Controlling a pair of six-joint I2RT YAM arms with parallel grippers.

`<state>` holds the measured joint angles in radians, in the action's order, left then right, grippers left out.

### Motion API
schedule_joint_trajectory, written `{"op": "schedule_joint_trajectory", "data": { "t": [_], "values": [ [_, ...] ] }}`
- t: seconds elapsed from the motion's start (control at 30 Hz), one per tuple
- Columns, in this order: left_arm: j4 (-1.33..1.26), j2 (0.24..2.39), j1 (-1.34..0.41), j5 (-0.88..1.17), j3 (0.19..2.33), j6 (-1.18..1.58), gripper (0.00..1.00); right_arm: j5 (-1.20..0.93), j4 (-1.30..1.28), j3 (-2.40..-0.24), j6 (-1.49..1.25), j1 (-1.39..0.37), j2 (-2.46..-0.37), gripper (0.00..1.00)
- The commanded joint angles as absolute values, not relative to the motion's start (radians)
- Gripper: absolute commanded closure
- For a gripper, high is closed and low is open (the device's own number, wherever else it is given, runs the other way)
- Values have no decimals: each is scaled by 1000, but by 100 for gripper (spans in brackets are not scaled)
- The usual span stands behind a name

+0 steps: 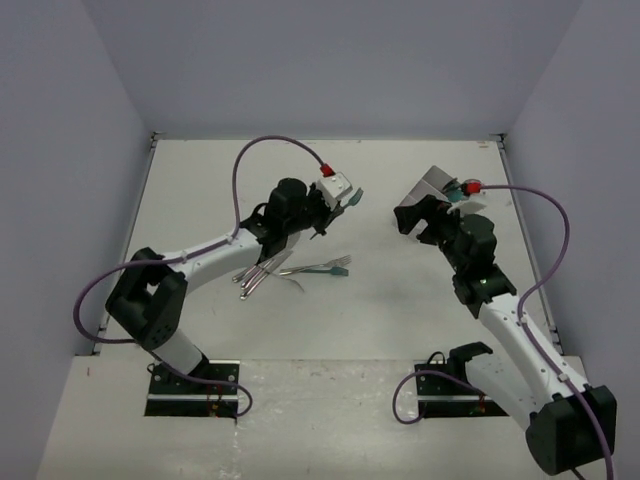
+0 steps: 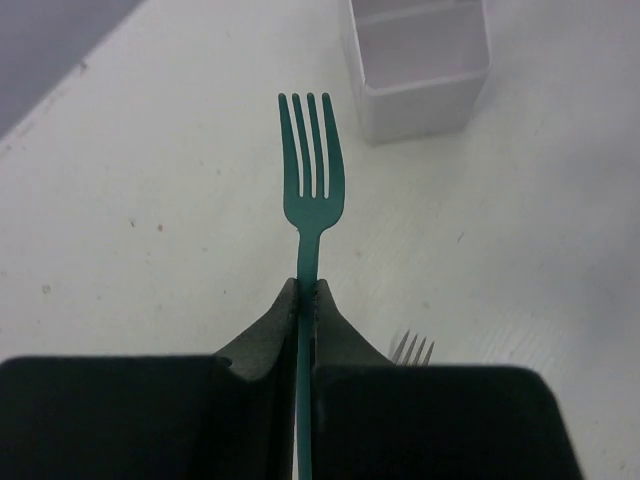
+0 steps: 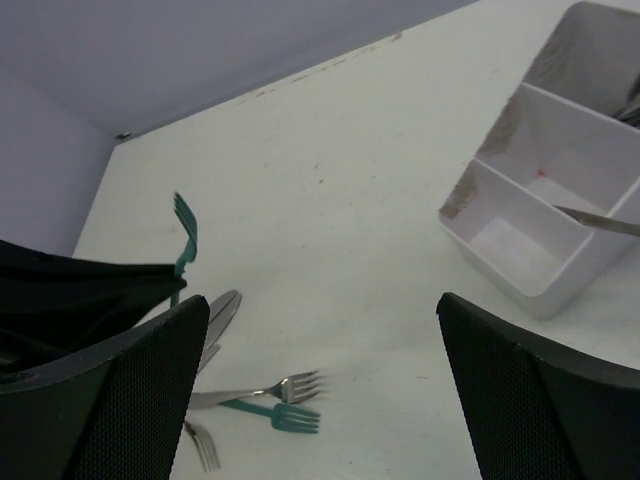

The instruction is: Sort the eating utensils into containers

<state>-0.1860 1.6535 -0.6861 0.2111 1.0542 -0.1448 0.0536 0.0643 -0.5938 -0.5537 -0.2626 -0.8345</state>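
My left gripper [image 2: 308, 292] is shut on the handle of a teal fork [image 2: 312, 170], held above the table with its tines pointing away. From above, this gripper [image 1: 337, 207] and the fork [image 1: 351, 199] hang near the centre. The white three-compartment container [image 3: 505, 268] stands at the back right [image 1: 434, 181], and a silver utensil [image 3: 600, 220] lies in its middle compartment. My right gripper [image 3: 325, 300] is open with nothing between its fingers and hovers just in front of the container [image 1: 410, 216]. Loose utensils lie on the table: a second teal fork [image 3: 287, 416], a silver fork [image 3: 272, 388] and knives [image 3: 222, 310].
The pile of silver utensils [image 1: 262, 273] lies under the left forearm, with the loose teal fork [image 1: 335, 267] to its right. Silver fork tines [image 2: 412, 350] show beside the left fingers. A corner of the container [image 2: 420, 85] is ahead of the held fork. Walls enclose the table.
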Motion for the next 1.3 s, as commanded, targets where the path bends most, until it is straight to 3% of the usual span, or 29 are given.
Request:
{"op": "schedule_joint_trajectory", "data": {
  "t": [0.0, 0.3, 0.43, 0.47, 0.57, 0.77, 0.87, 1.07, 1.27],
  "values": [
    [-411, 1557, -701, 216, 1023, -11, 100, -208, 247, -594, -615, -273, -908, 3],
    [-489, 1543, -796, 147, 1043, 121, 100, -199, 405, -704, -618, -417, -1077, 7],
    [-502, 1545, -799, 127, 1072, 164, 100, -201, 433, -704, -607, -437, -1098, 16],
    [-497, 1545, -799, 123, 1075, 164, 100, -198, 431, -703, -603, -442, -1100, 24],
    [-489, 1546, -799, 48, 1094, 222, 100, -196, 426, -695, -581, -451, -1091, 35],
    [-456, 1537, -799, -141, 1130, 307, 100, -209, 397, -650, -520, -456, -1028, 37],
    [-463, 1528, -799, -112, 1137, 328, 100, -199, 414, -652, -502, -456, -1017, 37],
    [-485, 1506, -804, -57, 1124, 371, 100, -236, 420, -721, -491, -459, -1098, 48],
    [-492, 1483, -813, -37, 1111, 373, 100, -262, 440, -791, -485, -463, -1178, 50]
  ]
}}
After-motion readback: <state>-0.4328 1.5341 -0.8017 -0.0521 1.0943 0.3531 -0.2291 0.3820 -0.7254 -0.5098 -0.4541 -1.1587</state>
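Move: About 20 cm to the right hand's left, 4 cm ahead and 8 cm lower is the teal fork gripped by the left hand; the container is roughly 16 cm ahead, 6 cm right and 19 cm below the right hand. From the left hand, the receiving right gripper is some 20 cm right, 4 cm back and 8 cm above; the other teal fork on the table is about 5 cm back, 4 cm left, 14 cm below. Sweeping left some 13 cm towards the held teal fork and rising slightly, the right gripper swings counter-clockwise and narrows its fingers to about half open, without closing on the fork. The left hand keeps its pinch, lifting about 13 cm, easing rightward and back, then forward again, while its fingertips tilt up by some 30 degrees to nearly level. ##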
